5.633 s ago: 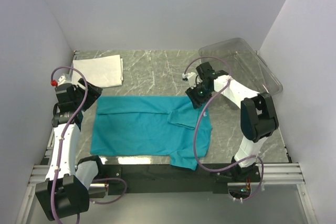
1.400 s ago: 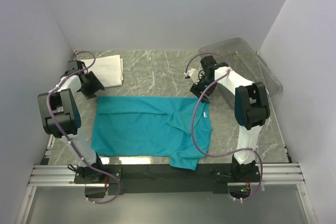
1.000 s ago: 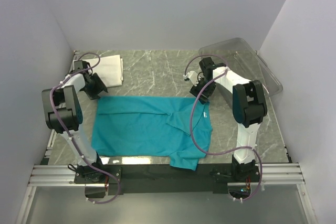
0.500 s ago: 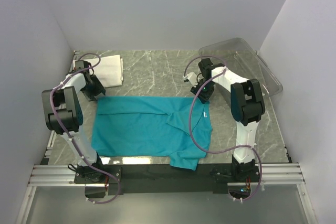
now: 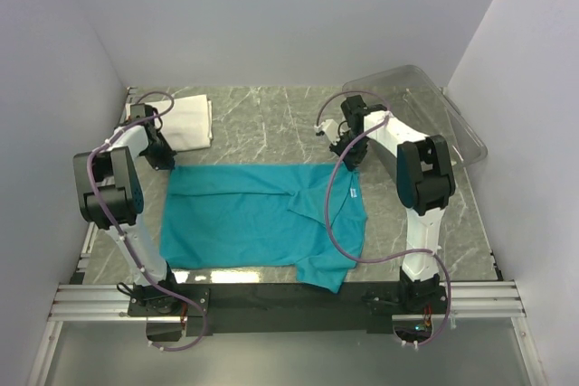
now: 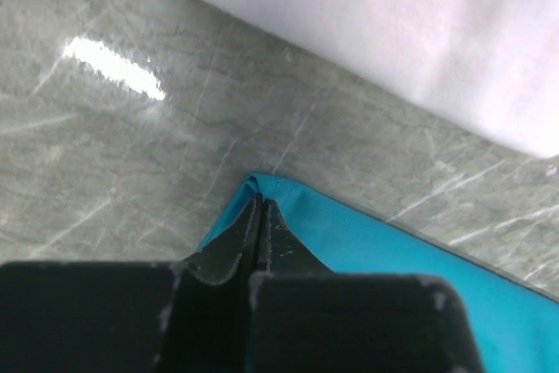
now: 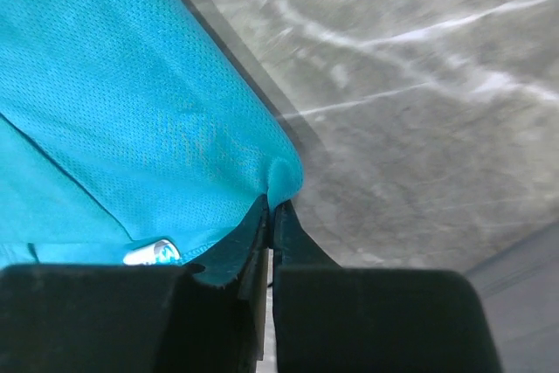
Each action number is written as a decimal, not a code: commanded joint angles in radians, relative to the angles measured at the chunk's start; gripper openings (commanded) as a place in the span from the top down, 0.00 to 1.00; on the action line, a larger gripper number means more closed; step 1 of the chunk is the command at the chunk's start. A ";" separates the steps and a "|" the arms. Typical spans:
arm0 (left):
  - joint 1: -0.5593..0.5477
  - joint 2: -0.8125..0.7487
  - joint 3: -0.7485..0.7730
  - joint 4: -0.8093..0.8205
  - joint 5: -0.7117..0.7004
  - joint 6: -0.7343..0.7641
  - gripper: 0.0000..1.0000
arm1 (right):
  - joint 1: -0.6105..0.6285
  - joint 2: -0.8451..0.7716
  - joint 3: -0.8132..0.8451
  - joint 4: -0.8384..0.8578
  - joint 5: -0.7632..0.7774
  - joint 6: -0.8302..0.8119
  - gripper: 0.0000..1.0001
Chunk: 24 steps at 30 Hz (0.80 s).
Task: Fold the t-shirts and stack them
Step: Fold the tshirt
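Note:
The teal-blue t-shirt (image 5: 258,214) lies partly folded on the marble table, its small white label (image 5: 353,193) near the right edge. My left gripper (image 5: 166,163) is shut on the shirt's far left corner (image 6: 266,188). My right gripper (image 5: 355,163) is shut on the shirt's far right corner (image 7: 284,176), with the label (image 7: 150,252) beside the jaws. The white t-shirt (image 5: 174,121) lies folded at the back left, behind the left gripper; it also shows in the left wrist view (image 6: 393,24).
A clear plastic tray (image 5: 425,115) stands at the back right, just right of the right arm. White walls close in the table on three sides. The black front rail (image 5: 271,300) runs along the near edge.
Both grippers came down onto the teal shirt's far corners and shut on them. The far edge has been drawn slightly back and straighter.

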<state>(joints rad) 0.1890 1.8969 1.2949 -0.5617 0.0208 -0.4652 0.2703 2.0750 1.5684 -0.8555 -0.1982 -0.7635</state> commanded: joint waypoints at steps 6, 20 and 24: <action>0.001 0.034 0.116 0.019 -0.082 -0.036 0.99 | -0.006 0.072 0.207 -0.005 0.025 0.039 1.00; 0.009 0.025 0.202 0.031 -0.074 -0.081 0.75 | -0.003 0.217 0.553 0.018 0.095 0.098 0.46; 0.012 -0.117 0.159 0.040 -0.099 -0.078 0.38 | -0.005 0.044 0.382 0.079 0.022 0.061 0.23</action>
<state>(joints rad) 0.1932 1.9282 1.4593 -0.5396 -0.0540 -0.5396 0.2703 2.2749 2.0258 -0.8059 -0.1238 -0.6823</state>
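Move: Both hands already pinch the far corners of the spread t-shirt at table height; its middle lies about 19 cm back and 29 cm right of the left hand, 19 cm back and 28 cm left of the right. The white shirt's middle is some 15 cm straight ahead of the left hand. The right hand heads for bare table 12 cm ahead and 2 cm left; the clear bin's middle is 16 cm ahead and 20 cm right. Pulling the t-shirt forward and rising slightly, left hand 5 cm, right hand about 12, both then open, releasing it. ##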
